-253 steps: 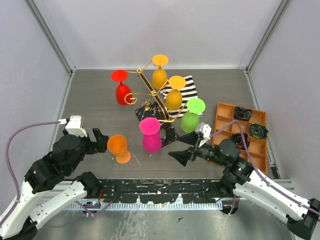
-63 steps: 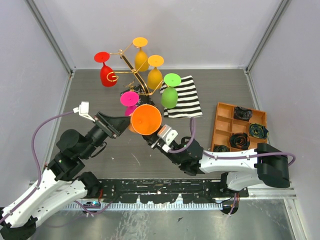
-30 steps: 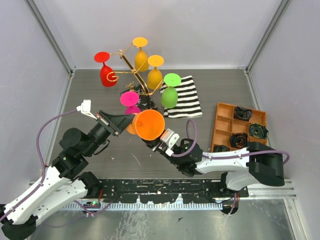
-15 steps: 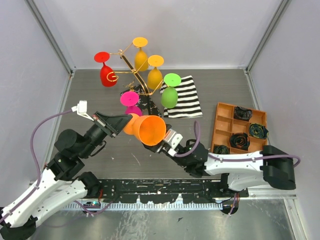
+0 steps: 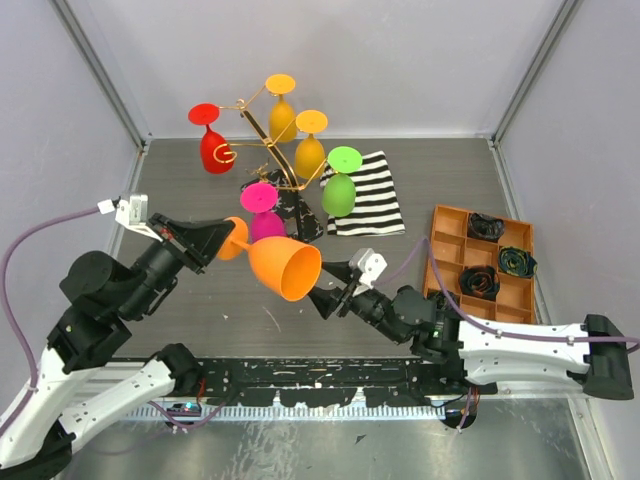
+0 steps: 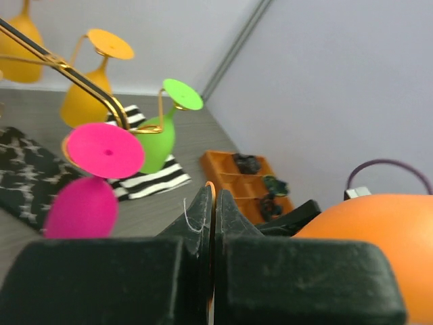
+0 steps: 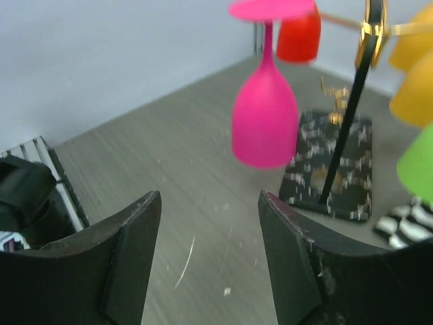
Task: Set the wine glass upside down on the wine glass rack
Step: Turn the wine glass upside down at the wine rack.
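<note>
The orange wine glass [image 5: 285, 267] hangs in the air, tilted, bowl toward the lower right. My left gripper [image 5: 226, 237] is shut on its flat foot; in the left wrist view a thin orange edge shows between the closed fingers [image 6: 213, 203], with the bowl [image 6: 372, 244] at the right. My right gripper [image 5: 335, 290] stands open just right of the bowl, nothing between its fingers [image 7: 210, 203]. The wine glass rack [image 5: 262, 135] stands behind on its black veined base [image 5: 303, 212], [image 7: 331, 162]. Red [image 5: 216, 150], yellow [image 5: 281, 112], green [image 5: 340, 192] and pink [image 5: 262, 218] glasses hang from it.
A black-and-white striped cloth [image 5: 372, 195] lies right of the rack. An orange compartment tray [image 5: 448, 240] with black items sits at the right. Grey walls close the table on three sides. The pink glass [image 7: 264, 122] hangs close ahead of my right gripper.
The right gripper opened, let go of the orange glass and drew back to the right. The left gripper closed on the foot and carried the glass left, tipping it over.
</note>
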{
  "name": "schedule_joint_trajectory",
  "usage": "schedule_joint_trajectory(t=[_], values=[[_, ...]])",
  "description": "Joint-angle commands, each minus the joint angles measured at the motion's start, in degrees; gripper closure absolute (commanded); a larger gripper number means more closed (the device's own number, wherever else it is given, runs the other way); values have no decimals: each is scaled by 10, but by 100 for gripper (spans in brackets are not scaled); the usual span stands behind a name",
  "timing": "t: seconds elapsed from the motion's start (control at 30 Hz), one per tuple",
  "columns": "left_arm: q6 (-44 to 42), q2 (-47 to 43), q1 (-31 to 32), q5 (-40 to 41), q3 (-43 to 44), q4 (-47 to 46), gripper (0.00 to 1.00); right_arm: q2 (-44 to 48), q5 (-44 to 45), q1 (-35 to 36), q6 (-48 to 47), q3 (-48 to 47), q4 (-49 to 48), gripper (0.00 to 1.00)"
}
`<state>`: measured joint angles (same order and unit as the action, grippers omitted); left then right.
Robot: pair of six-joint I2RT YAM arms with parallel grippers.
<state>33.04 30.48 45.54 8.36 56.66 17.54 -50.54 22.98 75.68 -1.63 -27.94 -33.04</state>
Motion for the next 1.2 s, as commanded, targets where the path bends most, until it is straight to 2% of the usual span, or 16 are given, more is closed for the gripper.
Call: schedule_joint_trajectory(t=[0.0, 0.1, 0.17, 0.37, 0.5, 0.73, 0.97, 1.17], values=[[-179, 30, 1, 12, 71, 111, 100, 25, 53, 2, 191, -76, 305, 35], [-257, 29, 1, 3, 83, 119, 100, 20, 39, 2, 248, -111, 446, 34], [-304, 28, 2, 0, 88, 124, 100, 22, 25, 2, 281, -128, 505, 31], [-433, 23, 1, -26, 93, 144, 100, 56, -40, 2, 308, -168, 575, 27], [-494, 27, 2, -42, 100, 171, 100, 79, -35, 2, 304, -211, 618, 27], [-527, 50, 1, -106, 110, 199, 100, 84, -37, 2, 269, -285, 578, 27], [-520, 93, 4, -174, 130, 218, 100, -12, -61, 2, 273, -388, 558, 30], [-516, 119, 19, -193, 140, 219, 100, -61, -95, -1, 315, -399, 502, 31]])
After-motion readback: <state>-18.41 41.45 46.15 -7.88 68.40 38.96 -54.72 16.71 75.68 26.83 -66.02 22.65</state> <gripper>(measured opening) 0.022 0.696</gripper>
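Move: The left hand already pinches the orange wine glass by its foot, its mouth facing right, up and back. The free hook on the rack lies about 15 cm ahead of this hand, 1 cm left and some 5 cm higher; the magenta glass hangs about 8 cm ahead, 7 cm right and 8 cm below, the red one roughly 19 cm ahead, 6 cm left and 5 cm above. From the empty right hand, the orange glass is about 3 cm ahead, 9 cm left and 11 cm up. Keeping its pinch on the orange glass's foot, the left hand rolls roughly 50 degrees, left side rising, to swing the bowl down; it sinks 5 cm while drifting left, then back right. The open right hand, touching nothing, dips about 8 cm while drawing back and right, tips down some 30 degrees, then climbs about 15 cm and swings left again. ##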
